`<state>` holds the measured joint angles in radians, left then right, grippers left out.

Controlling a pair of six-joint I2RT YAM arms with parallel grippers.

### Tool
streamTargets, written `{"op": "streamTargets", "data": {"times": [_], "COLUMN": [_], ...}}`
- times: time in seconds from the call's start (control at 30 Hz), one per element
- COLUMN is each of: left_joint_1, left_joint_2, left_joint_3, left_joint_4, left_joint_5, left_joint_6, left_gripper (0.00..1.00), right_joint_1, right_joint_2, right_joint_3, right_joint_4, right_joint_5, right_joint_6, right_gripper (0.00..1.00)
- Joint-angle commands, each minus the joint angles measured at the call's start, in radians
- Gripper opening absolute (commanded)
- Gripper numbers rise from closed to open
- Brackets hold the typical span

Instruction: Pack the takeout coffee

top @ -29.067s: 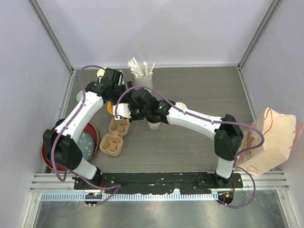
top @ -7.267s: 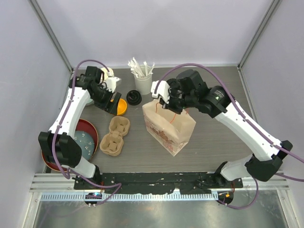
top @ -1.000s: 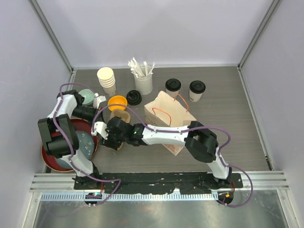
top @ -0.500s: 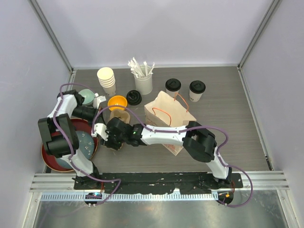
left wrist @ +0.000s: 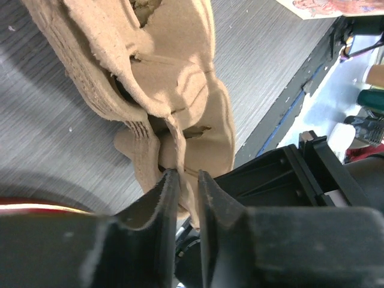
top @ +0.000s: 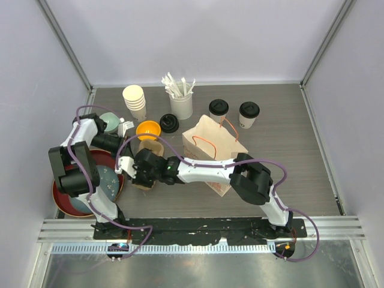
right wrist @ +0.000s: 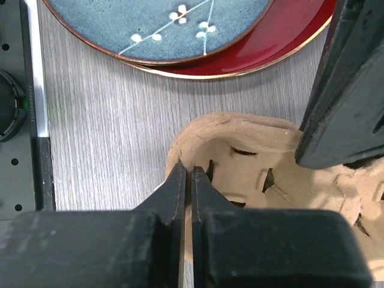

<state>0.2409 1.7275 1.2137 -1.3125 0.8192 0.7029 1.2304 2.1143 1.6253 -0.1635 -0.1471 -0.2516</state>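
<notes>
Two takeout coffees (top: pixel 218 112) (top: pixel 248 113), white cups with black lids, stand at the back beside the open paper bag (top: pixel 210 147). A brown pulp cup carrier (top: pixel 150 147) (left wrist: pixel 174 78) (right wrist: pixel 240 150) lies left of the bag, mostly under both grippers. My right gripper (top: pixel 138 177) (right wrist: pixel 185 168) is shut on the carrier's near end rim. My left gripper (top: pixel 133 151) (left wrist: pixel 183 173) has its jaws a narrow gap apart around the carrier's other rim, which rests against one finger. No cup sits in the carrier.
A blue plate (right wrist: pixel 162 24) on a red plate (top: pixel 114 163) lies just left of the carrier. Behind stand a stack of cream cups (top: pixel 134 99), a cup of stirrers (top: pixel 180 102), an orange bowl (top: pixel 147 128) and a loose black lid (top: pixel 170 123).
My right gripper has tightened onto the carrier's rim. The left jaws have parted slightly. Both arms have moved lower.
</notes>
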Motion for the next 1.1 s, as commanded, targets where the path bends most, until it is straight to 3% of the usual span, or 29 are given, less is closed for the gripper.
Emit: {"op": "streamTargets", "data": {"times": [0.0,0.07,0.37,0.8,1.07], "left_joint_1": [0.012,0.017,0.064,0.103,0.103], "left_joint_2": [-0.017,-0.032,-0.074,-0.109,-0.100], "left_joint_3": [0.059,0.075,0.181,0.142,0.104], "left_joint_4": [-0.183,-0.166,-0.197,-0.148,-0.110], "left_joint_5": [0.006,-0.017,-0.014,-0.087,-0.159], "left_joint_6": [-0.032,-0.052,-0.083,-0.088,-0.089], "left_gripper": [0.31,0.44,0.65,0.65,0.63], "right_joint_1": [-0.006,-0.008,-0.043,-0.095,-0.095], "right_joint_2": [-0.066,-0.079,-0.099,-0.191,-0.252], "right_joint_3": [0.044,0.051,0.113,0.159,0.154], "right_joint_4": [-0.007,-0.013,-0.036,-0.005,-0.021], "right_joint_5": [0.015,0.018,-0.014,-0.123,-0.112], "right_joint_6": [0.012,0.018,0.141,0.248,0.284], "right_gripper": [0.01,0.01,0.01,0.01,0.01]}}
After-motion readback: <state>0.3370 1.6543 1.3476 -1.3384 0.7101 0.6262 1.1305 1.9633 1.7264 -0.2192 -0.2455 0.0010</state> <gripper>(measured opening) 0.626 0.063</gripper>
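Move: Both hands have hold of the near-left part of the cup holder's wall; the holder's middle lies roughly 6 cm ahead, 5 cm right and 3 cm below the right hand, about 1 cm back, 7 cm right and 4 cm below the left. From the right hand, the paper bag is about 9 cm ahead and 29 cm right, the plate stack some 15 cm left and 1 cm back, the orange bowl 18 cm ahead and 5 cm right, both a little lower. Lifting the cup holder by its wall, the right hand keeps its pinch and rises about 12 cm, drifting some 3 cm forward and tilting its fingertips up by 10 to 15 degrees. Meanwhile the left hand opens its fingers, lets go of the rim and backs off to its left, rising, with a forward swing that partly turns back, ending about 6 cm off. ##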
